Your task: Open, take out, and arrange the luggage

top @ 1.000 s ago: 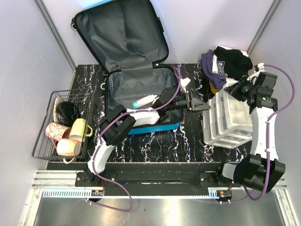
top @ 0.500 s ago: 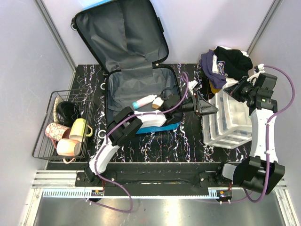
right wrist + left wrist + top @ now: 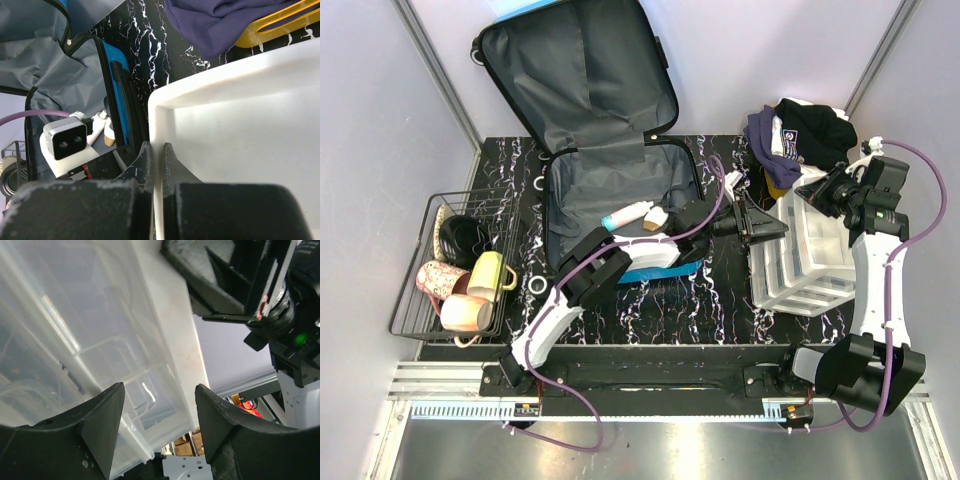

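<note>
The luggage (image 3: 610,185) lies open at the back left of the table, its lid (image 3: 580,80) propped against the wall and grey lining showing. Its blue shell edge (image 3: 112,90) shows in the right wrist view. My left gripper (image 3: 772,230) reaches past the luggage to the left side of the white organiser (image 3: 810,260). It (image 3: 159,390) is open, with the clear drawers (image 3: 100,315) just ahead of its fingers. My right gripper (image 3: 156,146) is shut on the organiser's white rim (image 3: 240,115) at its left edge, and stands above the organiser's top left corner (image 3: 812,190).
A white tube (image 3: 628,214) and a small brown-capped bottle (image 3: 656,218) lie inside the luggage. A wire basket (image 3: 420,290) holding mugs (image 3: 490,272) stands at the left. Dark clothes (image 3: 800,130) are heaped on an orange bin (image 3: 280,22) behind the organiser.
My left arm has moved a little to the right, uncovering the small bottle. The right gripper has stayed on the rim.
</note>
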You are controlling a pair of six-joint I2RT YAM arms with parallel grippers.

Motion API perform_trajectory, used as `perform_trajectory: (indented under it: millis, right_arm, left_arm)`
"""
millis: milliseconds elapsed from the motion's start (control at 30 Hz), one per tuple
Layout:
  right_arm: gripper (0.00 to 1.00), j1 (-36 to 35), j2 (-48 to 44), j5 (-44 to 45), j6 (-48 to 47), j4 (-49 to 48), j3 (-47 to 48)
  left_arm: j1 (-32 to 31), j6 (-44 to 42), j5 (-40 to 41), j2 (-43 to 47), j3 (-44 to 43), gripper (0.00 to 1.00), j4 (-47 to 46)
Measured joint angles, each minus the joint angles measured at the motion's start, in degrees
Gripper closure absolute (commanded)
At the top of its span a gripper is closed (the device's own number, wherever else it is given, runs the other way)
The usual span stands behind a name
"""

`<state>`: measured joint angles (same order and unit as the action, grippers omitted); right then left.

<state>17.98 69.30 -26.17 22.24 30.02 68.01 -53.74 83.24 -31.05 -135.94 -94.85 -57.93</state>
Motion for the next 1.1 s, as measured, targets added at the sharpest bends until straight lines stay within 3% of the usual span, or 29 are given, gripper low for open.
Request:
perform_trajectory:
  millis: [433,733,967,1100]
  right_arm:
    - [1.0,-0.8,-1.1,0.2,0.5,-1.7,-1.6]
    - [1.0,-0.9,-1.1,0.0,-0.8,-1.9,-1.7]
    - [1.0,-1.4,-0.7,0.2,-4.0,-1.2,-1.2]
    - [1.0,-1.5,0.2,0.4,-5.5,-0.3,-0.2]
  left_arm:
    - [-1.1,2.3,1.1,-1.6,-3.5,0.36,0.1]
    - [-1.2,4.3,2.0,-2.1,-2.8,0.61,-1.1]
    - [0.0,6.4,2.6,0.1,4.4,0.76,-6.7]
    - [1.4,7.3,2.6,1.8,7.8,0.92,-8.7]
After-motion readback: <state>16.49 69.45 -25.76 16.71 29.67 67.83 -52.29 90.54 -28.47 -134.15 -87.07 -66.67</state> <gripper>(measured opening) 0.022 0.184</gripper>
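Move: The clear drawer's front edge in the tilted storage stack lies roughly 2 cm to the left hand's right, level ahead and in height; the stack's open white top is some 14 cm right and 2 back, about 3 up. The purple cloth is about 17 cm ahead of that hand, straight out and some 8 lower. From the right hand, the drawer edge is about 8 cm back, 5 left and 4 below. Left fingers pinch the drawer edge and draw it some 3 cm left; right keeps gripping the rim. ##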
